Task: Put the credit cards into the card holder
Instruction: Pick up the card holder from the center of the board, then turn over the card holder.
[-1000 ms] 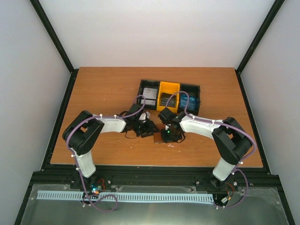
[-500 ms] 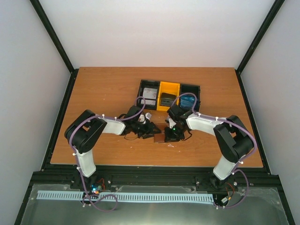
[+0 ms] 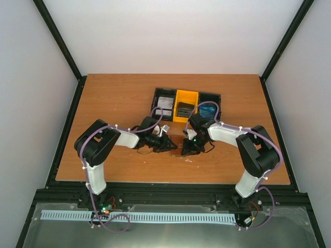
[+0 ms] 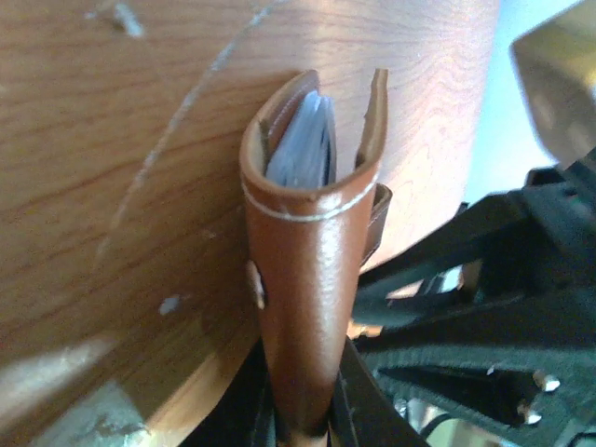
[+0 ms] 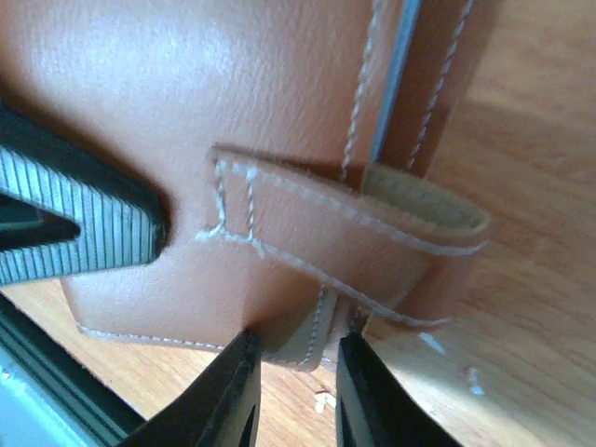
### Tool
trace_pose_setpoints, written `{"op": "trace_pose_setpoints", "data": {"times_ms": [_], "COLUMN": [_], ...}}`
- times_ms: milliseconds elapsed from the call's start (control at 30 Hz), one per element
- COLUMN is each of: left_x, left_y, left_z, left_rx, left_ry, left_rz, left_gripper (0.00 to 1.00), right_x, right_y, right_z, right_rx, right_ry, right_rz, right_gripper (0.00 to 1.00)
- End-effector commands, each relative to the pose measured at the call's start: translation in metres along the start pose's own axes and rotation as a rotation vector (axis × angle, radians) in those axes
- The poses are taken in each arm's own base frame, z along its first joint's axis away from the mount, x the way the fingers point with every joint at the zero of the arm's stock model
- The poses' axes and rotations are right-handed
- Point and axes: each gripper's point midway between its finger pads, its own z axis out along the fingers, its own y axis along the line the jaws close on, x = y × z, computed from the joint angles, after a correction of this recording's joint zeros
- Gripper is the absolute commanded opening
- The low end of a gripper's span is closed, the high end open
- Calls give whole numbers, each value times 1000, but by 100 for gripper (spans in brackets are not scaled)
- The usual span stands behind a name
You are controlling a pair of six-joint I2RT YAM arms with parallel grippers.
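Note:
The brown card holder lies flat on the table between my two grippers. In the left wrist view the card holder is folded, with pale blue-grey pockets showing in its open end. My left gripper is shut on its spine. My right gripper has its fingertips at the holder's lower edge, beside the strap tab. The left gripper's ribbed pad presses the leather. Credit cards lie in the tray: whitish, dark and blue.
The black-and-yellow three-compartment tray sits just behind the grippers, towards the back of the wooden table. Both arms reach in to the table's middle, with their purple cables looping above them. Black frame rails border the table.
My left gripper has closed on the card holder. The right forearm has shifted only a little, its gripper staying at the holder's right side.

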Motion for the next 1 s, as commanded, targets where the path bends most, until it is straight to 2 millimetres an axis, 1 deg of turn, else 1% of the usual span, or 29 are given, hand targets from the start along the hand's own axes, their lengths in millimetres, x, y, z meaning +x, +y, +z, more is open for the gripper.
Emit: {"op": "trace_pose_setpoints", "data": {"times_ms": [0,100,167,200,267,333,400,433,467,533,600,667,733,833,900,967], "left_x": [-9,-24,-32,-36,-41,-47,-44,-38,-34,-27,-23,-19,-21,-20,-14,-9], "left_y": [-26,-59,-83,-94,-118,-140,-163,-179,-189,-208,-218,-228,-235,-241,-246,-250], "left_z": [-12,-33,-49,-57,-73,-91,-110,-124,-135,-159,-177,-193,-205,-213,-219,-222], "left_rx": [-49,-79,-99,-106,-116,-136,-146,-140,-148,-178,-251,-330,-432,-559,-619,-663], "left_ry": [-47,-130,-188,-218,-284,-374,-468,-528,-590,-725,-830,-917,-973,-1003,-1051,-1066], "left_rz": [205,404,537,604,741,884,1054,1164,1263,1437,1594,1738,1851,2020,2139,2245], "left_gripper": [1,1,1,1,0,1,1,1,1,1,1,1,1,1,1,1], "right_x": [-31,-44,-49,-50,-53,-54,-56,-57,-57,-57,-57,-55,-52,-51,-53,-54], "right_y": [-1,12,23,28,39,47,57,64,72,94,120,133,148,167,179,190], "right_z": [-35,-85,-118,-134,-161,-184,-203,-214,-223,-246,-268,-283,-295,-311,-311,-302], "right_rx": [75,69,53,46,29,24,-1,-26,-55,-138,-232,-282,-362,-468,-498,-489], "right_ry": [-176,-313,-404,-448,-520,-574,-610,-627,-643,-685,-713,-725,-737,-743,-719,-673], "right_rz": [-38,-22,-13,-7,11,56,108,137,148,135,82,95,109,125,122,115], "right_gripper": [25,31,33,36,39,42,45,46,48,54,58,60,62,65,68,71]}}
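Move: The brown card holder is already shut in the left fingers, its middle only about 1 cm to their right and level front to back. From the right hand, which is low at the holder's near right part, that middle is some 3 cm ahead and 2 cm left. The yellow bin stands about 17 cm ahead and 4 cm right of the left hand, or 19 cm ahead and 1 cm right of the right hand. Keeping its pinch on the card holder, the left hand lifts it nearly 30 cm off the board, drifting slightly left and forward, while its wrist rolls some 120 degrees, forward side swinging up and back. The right hand leaves the holder's near right part, going up and a little forward and opening its fingers wide as it turns clockwise and tilts its left side up. ##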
